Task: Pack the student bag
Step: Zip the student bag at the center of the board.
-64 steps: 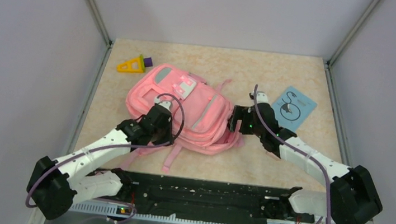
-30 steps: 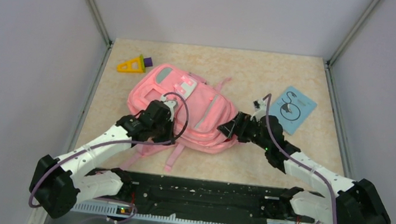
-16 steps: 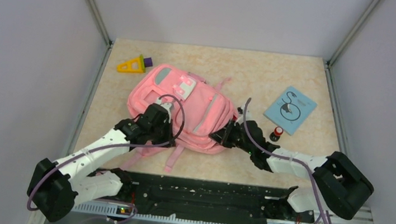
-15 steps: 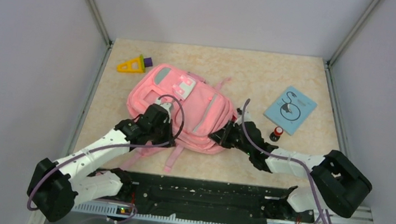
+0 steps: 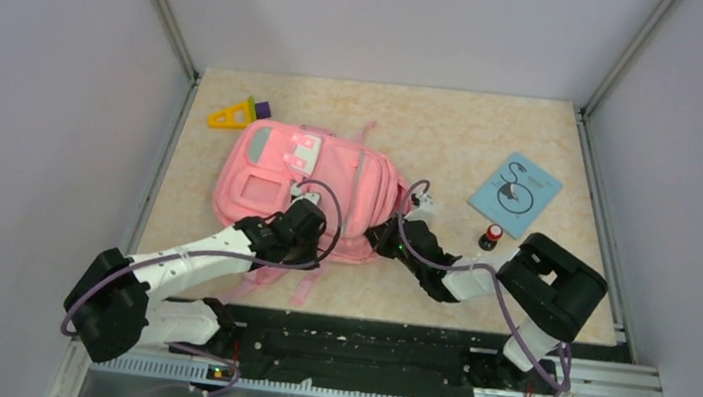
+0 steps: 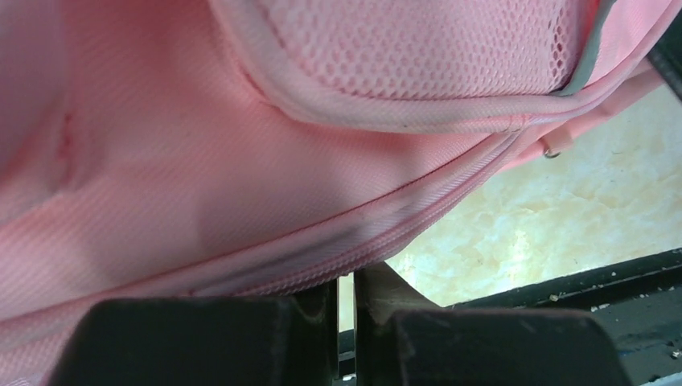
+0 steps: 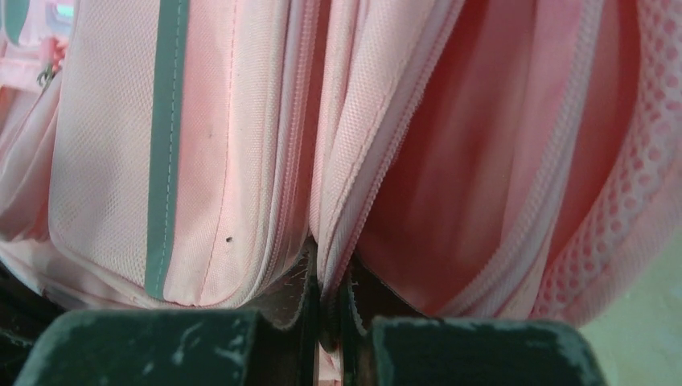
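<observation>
The student bag [image 5: 300,178], pink with grey-green stripes and white patches, lies flat mid-table with its straps trailing toward me. My left gripper [image 5: 310,219] is at its near edge. In the left wrist view it [image 6: 346,277] is shut, with the tips under the zippered edge of the bag [image 6: 241,161]. My right gripper [image 5: 380,237] is at the bag's near right corner. It [image 7: 328,277] is shut on a fold of the zippered edge of the bag [image 7: 112,161], beside the open main compartment.
A yellow triangle toy [image 5: 230,116] with a purple block [image 5: 262,106] lies at the back left. A blue booklet [image 5: 516,194] lies at the right, with a small red-capped object [image 5: 491,236] just in front of it. Grey walls close in three sides.
My right gripper closed on the bag's edge. The bag slid left and turned, both arms moving with it. The right arm swung in low, uncovering the red-capped object.
</observation>
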Motion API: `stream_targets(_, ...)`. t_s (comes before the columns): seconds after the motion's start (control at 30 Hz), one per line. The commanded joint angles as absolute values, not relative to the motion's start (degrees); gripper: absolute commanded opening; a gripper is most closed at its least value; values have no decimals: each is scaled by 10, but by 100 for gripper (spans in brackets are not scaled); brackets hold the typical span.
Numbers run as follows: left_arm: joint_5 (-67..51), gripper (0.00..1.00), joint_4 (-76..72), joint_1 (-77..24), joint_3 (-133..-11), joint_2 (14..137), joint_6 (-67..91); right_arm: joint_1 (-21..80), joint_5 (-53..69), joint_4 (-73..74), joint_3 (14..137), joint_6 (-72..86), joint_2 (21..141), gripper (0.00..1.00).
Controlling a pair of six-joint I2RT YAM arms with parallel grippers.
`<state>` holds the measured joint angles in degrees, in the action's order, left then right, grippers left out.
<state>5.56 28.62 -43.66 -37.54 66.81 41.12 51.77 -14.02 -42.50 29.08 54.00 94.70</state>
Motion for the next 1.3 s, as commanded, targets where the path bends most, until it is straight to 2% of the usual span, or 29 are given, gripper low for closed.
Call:
stream_targets(0.0,-12,7,144,-469,-423,685,439,560,-128,-496,342,533,958,0)
stream_targets(0.03,-7,9,151,-470,-423,682,438,560,-129,-491,341,528,953,0)
stream_targets(0.1,25,20,172,-470,-422,667,434,560,-141,-468,337,512,934,0)
stream_targets(0.17,51,42,202,-469,-422,643,434,559,-162,-428,337,485,905,0)
stream_targets(0.2,58,50,218,-469,-422,628,433,559,-173,-401,339,468,886,4)
stream_targets(0.27,82,59,254,-469,-423,597,432,559,-192,-332,350,429,849,25)
stream_targets(0.4,133,70,310,-462,-411,519,433,559,-233,-211,364,379,785,57)
stream_targets(0.47,131,75,326,-442,-409,490,422,559,-248,-174,361,365,758,68)
stream_targets(0.53,124,77,353,-411,-416,471,410,559,-256,-148,357,350,734,73)
stream_targets(0.7,148,82,394,-348,-436,438,381,569,-233,-109,352,318,682,75)
stream_targets(0.93,238,85,405,-292,-404,376,437,660,-285,-73,362,315,650,74)
stream_targets(1.07,249,89,377,-282,-362,342,463,713,-284,-98,388,325,702,74)
stream_targets(1.27,218,90,365,-270,-349,374,466,775,-272,-118,477,340,848,70)
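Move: The zip pull sits at the bag's near edge, hidden almost at the left fingertips, a couple of centimetres below them; from the right hand it lies some 12 cm left and 7 cm back, about level. The mesh side pocket is about 10 cm left and 2 cm back of the left hand. The strap end hangs some 6 cm straight back of the left hand and 4 cm lower. The right fingers hold the bag's zip edge, right at the fingers. Open both grippers wide and let go of the bag: bring the left one up and about 12 cm left to above the mesh side pocket, turning it counter-clockwise some 30 degrees. Lift the right fingers off the pinched zip edge, then swing that hand about 10 cm back and finally left towards the zip pull, starting to sink again. ##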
